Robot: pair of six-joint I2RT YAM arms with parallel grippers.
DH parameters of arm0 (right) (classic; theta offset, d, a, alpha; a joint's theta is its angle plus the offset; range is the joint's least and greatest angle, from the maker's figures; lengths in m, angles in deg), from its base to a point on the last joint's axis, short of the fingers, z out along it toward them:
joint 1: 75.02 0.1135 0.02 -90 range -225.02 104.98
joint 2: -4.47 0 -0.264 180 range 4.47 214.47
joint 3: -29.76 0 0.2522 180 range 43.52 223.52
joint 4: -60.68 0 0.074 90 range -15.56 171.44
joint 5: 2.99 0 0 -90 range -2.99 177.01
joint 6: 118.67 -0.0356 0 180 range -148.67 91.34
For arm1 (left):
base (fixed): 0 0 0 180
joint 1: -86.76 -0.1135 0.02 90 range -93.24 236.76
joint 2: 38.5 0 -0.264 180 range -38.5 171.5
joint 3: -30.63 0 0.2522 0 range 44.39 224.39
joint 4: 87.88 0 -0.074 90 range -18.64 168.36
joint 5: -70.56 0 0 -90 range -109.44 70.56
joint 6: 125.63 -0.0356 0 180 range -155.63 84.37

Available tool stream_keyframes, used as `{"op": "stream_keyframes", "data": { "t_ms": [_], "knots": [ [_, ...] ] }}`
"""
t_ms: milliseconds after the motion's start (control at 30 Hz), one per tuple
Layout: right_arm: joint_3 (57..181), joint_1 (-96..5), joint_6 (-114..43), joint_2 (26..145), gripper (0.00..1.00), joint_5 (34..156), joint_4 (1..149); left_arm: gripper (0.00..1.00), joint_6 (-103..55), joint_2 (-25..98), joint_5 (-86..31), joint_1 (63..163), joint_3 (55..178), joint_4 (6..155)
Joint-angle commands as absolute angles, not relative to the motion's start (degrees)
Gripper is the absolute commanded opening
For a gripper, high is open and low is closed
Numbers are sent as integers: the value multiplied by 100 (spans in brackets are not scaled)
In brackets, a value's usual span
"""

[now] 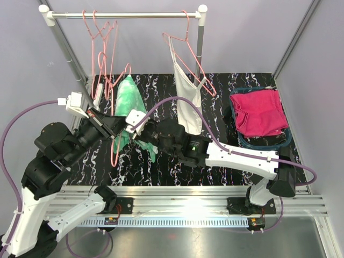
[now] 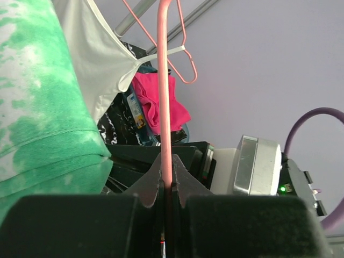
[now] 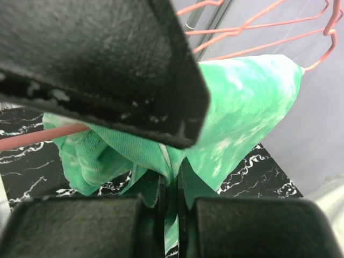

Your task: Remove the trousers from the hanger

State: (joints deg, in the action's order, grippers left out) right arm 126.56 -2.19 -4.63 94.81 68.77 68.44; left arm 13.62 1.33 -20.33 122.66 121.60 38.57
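The green tie-dye trousers [image 1: 128, 97] hang folded over a pink wire hanger [image 1: 113, 151], held high over the marbled table. My left gripper [image 1: 112, 129] is shut on the hanger's wire, which runs up between its jaws in the left wrist view [image 2: 166, 134], with the trousers [image 2: 43, 118] beside it. My right gripper [image 1: 141, 138] is shut on the trousers' fabric [image 3: 236, 118], pinched between the jaws in the right wrist view. The hanger's bar [image 3: 37, 137] shows at the left there.
A rail [image 1: 123, 15] at the back holds several empty pink hangers [image 1: 102, 48] and a white top on a hanger [image 1: 188, 99]. A blue basket [image 1: 285, 137] with pink cloth [image 1: 259, 112] stands at the right. The rail's posts rise at back left and centre.
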Motion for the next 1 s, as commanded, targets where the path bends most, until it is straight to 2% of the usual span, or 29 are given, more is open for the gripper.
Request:
{"op": "stream_keyframes", "data": {
  "t_ms": [0, 300, 533, 967],
  "knots": [
    [13158, -234, -274, 9096, 0, 6812, 6266, 0, 745, 96, -1709, 12279, 12191, 4120],
    [13545, -251, 376, 8928, 0, 5441, 6468, 0, 471, -343, -855, 12279, 11716, 3416],
    [14054, -251, 473, 8805, 0, 4861, 6627, 0, 453, -344, -898, 12279, 11532, 3362],
    [15179, -260, 350, 8525, 0, 4886, 7400, 0, 322, -519, -521, 12279, 10960, 3152]
  ]
}}
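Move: Ahead of the left hand, which already grips the pink hanger, the middle of the green trousers lies about 8 cm out, 2 cm to the right and 4 cm lower. From the right hand, already shut on a fold of those trousers, the blue basket is roughly 50 cm right, 15 cm ahead and 33 cm below; the white trousers hang some 13 cm right and 12 cm ahead, a little lower, and the empty hangers 8 cm left and 18 cm ahead, somewhat higher. Keeping its pinch on the green trousers, the right hand first draws level to the right and slightly forward, then climbs, in all about 14 cm up and 9 cm right, swinging some 20 degrees clockwise. The left hand holds the hanger fast and pulls the opposite way, 9 cm down and a little left, rolling its left side up. ##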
